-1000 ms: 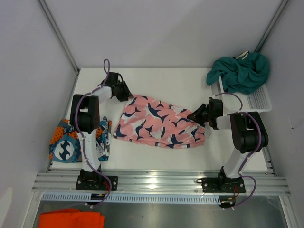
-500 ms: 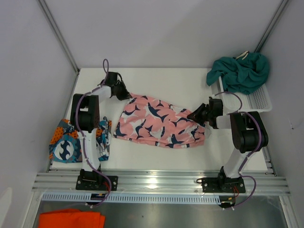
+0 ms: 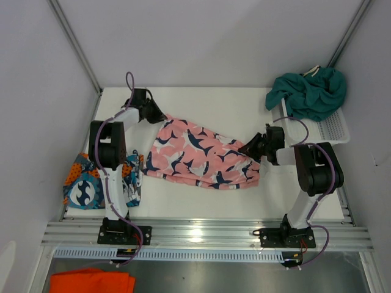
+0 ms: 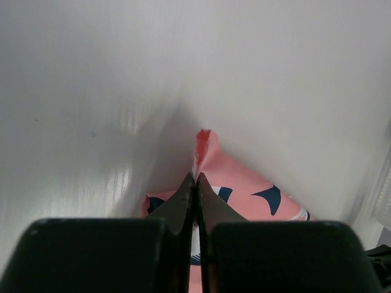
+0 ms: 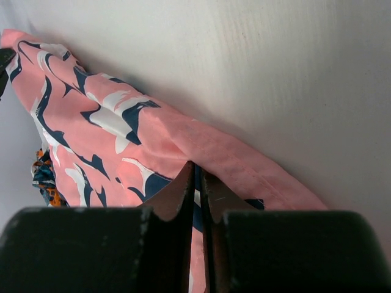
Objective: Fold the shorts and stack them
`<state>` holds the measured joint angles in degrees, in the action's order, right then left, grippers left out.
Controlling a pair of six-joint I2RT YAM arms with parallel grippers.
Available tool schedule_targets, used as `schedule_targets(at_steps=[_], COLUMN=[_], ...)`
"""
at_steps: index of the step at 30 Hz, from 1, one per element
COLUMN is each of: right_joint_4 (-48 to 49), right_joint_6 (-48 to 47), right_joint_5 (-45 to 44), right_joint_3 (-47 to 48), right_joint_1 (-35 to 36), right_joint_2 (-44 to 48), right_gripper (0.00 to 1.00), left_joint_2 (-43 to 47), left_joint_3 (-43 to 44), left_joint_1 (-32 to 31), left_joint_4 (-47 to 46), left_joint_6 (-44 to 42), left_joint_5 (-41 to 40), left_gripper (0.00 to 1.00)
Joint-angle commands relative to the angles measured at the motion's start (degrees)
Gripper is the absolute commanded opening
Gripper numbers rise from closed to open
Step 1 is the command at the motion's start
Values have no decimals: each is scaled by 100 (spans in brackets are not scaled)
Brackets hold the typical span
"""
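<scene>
The pink shark-print shorts point(image 3: 201, 155) lie stretched across the table between both arms. My left gripper point(image 3: 157, 118) is shut on their far left corner point(image 4: 203, 141); the cloth runs between its closed fingers point(image 4: 183, 198). My right gripper point(image 3: 249, 148) is shut on their right edge, pink fabric point(image 5: 110, 128) pinched between its fingers point(image 5: 217, 195). The blue, orange and white printed shorts point(image 3: 101, 180) lie folded at the table's left edge beside the left arm. The teal shorts point(image 3: 311, 91) sit crumpled on a white mesh basket point(image 3: 333, 129) at the back right.
An orange cloth point(image 3: 91, 282) lies below the table's front rail at the bottom left. Grey walls close in the table on three sides. The aluminium rail point(image 3: 201, 235) carries both arm bases.
The left gripper has shut on the pink shorts' corner and pulled it back and to the left. The shorts have slid slightly left. The right gripper shifted slightly left.
</scene>
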<state>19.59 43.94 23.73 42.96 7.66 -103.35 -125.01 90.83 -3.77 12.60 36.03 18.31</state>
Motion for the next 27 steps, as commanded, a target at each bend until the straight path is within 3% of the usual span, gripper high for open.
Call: schedule_targets(at_steps=[1,9,11,13,18,19,22,25,27], right_joint_4=[-184,-718,-1017,-1448,-2387,-2538,-3381,-3840,-3840], right_joint_6=[-141,-351,-508,-615,-764,-799,-913,-844,-739], right_joint_5=[-87,1,-69,-131,-368,-430,-877,-1090,-599], right_joint_3=[90,580,783,1011,1048,978,829,285,-339], right_joint_1=[25,69,86,104,104,104,87,-132,-378], right_joint_2=[-133,130,332,499,1472,1667,2511,3451,3934], right_gripper=[9,15,35,50,66,76,94,99,99], left_joint_2=[275,978,1293,1531,2523,2656,3113,3483,3615], left_joint_3=[181,-109,-135,-275,-1013,-1214,-1837,-2242,-2385], left_joint_1=[113,122,113,0,-720,-1009,-1641,-2320,-2645], left_joint_4=[-180,146,330,479,471,384,173,-47,-239], left_joint_6=[106,-131,-175,-202,-228,-228,-193,-184,-193], left_joint_5=[-125,-731,-837,-959,-1557,-1593,-1690,-1804,-1804], left_gripper=[17,59,66,68,72,72,72,72,72])
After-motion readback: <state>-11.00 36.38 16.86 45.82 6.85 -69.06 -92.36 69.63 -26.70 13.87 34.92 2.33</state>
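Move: Both hands still pinch the far edge of the pink shorts, the left at its left corner and the right near its right end. The shorts' middle lies about 17 cm back, 13 cm right and 4 cm below the left hand, but roughly 13 cm left and 3 cm back from the right. The folded patterned shorts lie some 28 cm back and 20 cm left of the left hand; the white basket is about 12 cm ahead and 23 cm right of the right hand, its teal cloth some 20 cm ahead and 20 cm right. The left hand opens wide and lets go of the pink shorts' far left corner, easing a couple of centimetres left, then lifts and sweeps back about 14 cm and right some 12 cm, ending about 11 cm higher over the shorts. The right hand waits briefly, then spreads its fingers fully and comes free of the far edge, rising about 14 cm and drawing back some 5 cm and slightly right while the wrist tips its fingers up a little. ##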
